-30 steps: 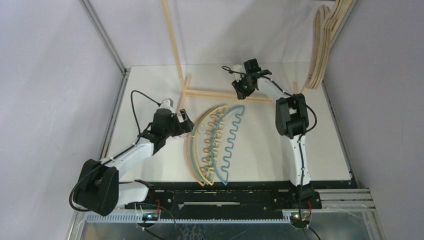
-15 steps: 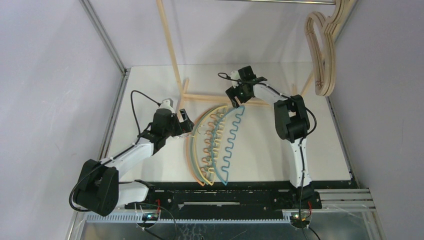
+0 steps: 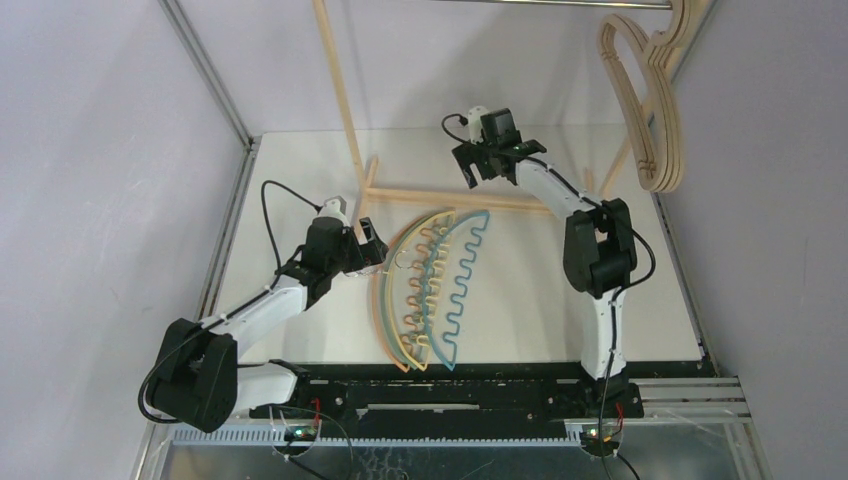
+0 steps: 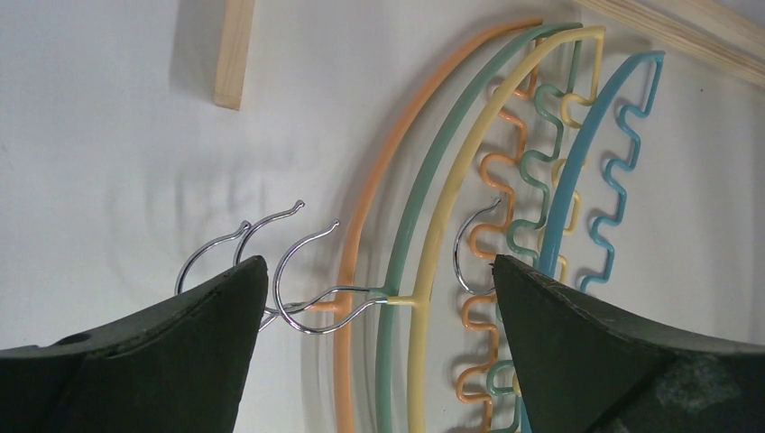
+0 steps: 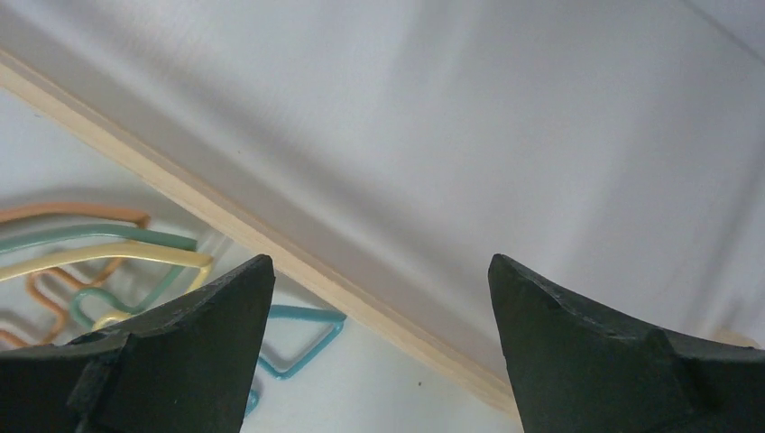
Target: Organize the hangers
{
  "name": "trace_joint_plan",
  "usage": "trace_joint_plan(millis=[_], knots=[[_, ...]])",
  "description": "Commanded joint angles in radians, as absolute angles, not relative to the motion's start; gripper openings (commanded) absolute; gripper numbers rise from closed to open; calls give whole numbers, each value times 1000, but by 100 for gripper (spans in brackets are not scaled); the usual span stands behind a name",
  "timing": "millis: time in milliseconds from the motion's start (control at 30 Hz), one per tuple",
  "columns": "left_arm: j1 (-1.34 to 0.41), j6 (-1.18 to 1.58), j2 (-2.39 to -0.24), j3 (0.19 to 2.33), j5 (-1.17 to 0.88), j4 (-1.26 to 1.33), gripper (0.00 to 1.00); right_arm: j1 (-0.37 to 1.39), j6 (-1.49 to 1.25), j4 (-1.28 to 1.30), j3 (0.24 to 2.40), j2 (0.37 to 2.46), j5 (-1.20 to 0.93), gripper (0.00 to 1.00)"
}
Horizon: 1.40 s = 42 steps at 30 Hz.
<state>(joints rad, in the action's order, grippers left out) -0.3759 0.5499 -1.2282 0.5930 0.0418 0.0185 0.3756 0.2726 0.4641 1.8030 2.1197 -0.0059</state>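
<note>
Four thin arched hangers lie stacked on the table: orange (image 3: pixel 381 300), green (image 3: pixel 396 262), yellow (image 3: pixel 408 262) and teal (image 3: pixel 462 290). In the left wrist view the orange (image 4: pixel 359 225), green (image 4: pixel 419 207), yellow (image 4: pixel 448 225) and teal (image 4: pixel 577 162) arcs show, with metal hooks (image 4: pixel 298 271). My left gripper (image 3: pixel 372 247) (image 4: pixel 374 266) is open over the hooks and holds nothing. My right gripper (image 3: pixel 478 170) (image 5: pixel 379 262) is open and empty above the rack's base bar, near the teal hanger's tip (image 5: pixel 298 343). Pale wooden loop hangers (image 3: pixel 655 110) hang at the top right.
A tall pale wooden A-frame rack stands at the back, with its post (image 3: pixel 345 90) and its base bar (image 3: pixel 440 192) (image 5: pixel 271 244) on the table. A metal bar (image 3: pixel 560 3) runs along the top. Grey walls close both sides.
My right gripper dipped toward the teal hanger's top end, then lifted back up and turned. The wooden hangers have swung on the bar. The left arm has not moved.
</note>
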Motion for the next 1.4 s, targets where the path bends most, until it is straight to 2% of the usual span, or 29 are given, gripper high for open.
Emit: trace_joint_plan(millis=[0,200,467,633,800,1100,1167,1267,1300,1333,1367], knots=[[-382,546,-1220,634,42,50,99,476,187,472,1810,1957,121,96],[-382,548,-1216,639,43,45,100,740,-4,419,1488,1739,248,92],[-382,536,-1185,631,60,28,100,1036,-280,419,1197,1651,394,83],[-382,539,-1156,596,84,23,100,1062,-385,400,1120,1671,354,69],[-382,549,-1126,565,95,31,100,1063,-396,371,1103,1718,295,60],[-382,535,-1112,559,133,6,100,1056,-418,323,1103,1771,225,56],[-381,535,-1106,554,135,0,100,1052,-414,319,1103,1784,195,50],[-382,537,-1091,539,140,0,100,1051,-422,314,1103,1789,181,49],[-382,538,-1087,535,143,0,100,1050,-423,313,1103,1794,179,44],[-382,538,-1084,533,144,0,100,1049,-423,314,1104,1797,175,27],[-382,538,-1081,531,144,0,100,1046,-424,321,1106,1795,175,16]])
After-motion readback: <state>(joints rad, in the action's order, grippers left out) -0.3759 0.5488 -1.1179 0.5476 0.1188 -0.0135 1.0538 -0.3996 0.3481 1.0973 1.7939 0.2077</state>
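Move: The open right hand is high, just beyond the rack's floor crossbar, whose middle is about 4 cm back, 3 cm left and 8 cm below. The blue hanger's middle is roughly 28 cm back, 9 cm left and 10 cm below; level with it front to back, the yellow hanger is 16 cm left and the green 18 cm left, at the same depth. From the left hand, the blue hanger is some 7 cm back, 15 cm right and 8 cm below. Back and to the left in one fast arc, the right hand rises about 6 cm, crosses the rack's crossbar and then sinks steeply to the blue hanger, ending some 31 cm back, 14 cm left and 9 cm lower. Its fingers tip down about 15 degrees and close, pinching the curved bar on the near side of its hook. The open left hand drifts about 2 cm left. ##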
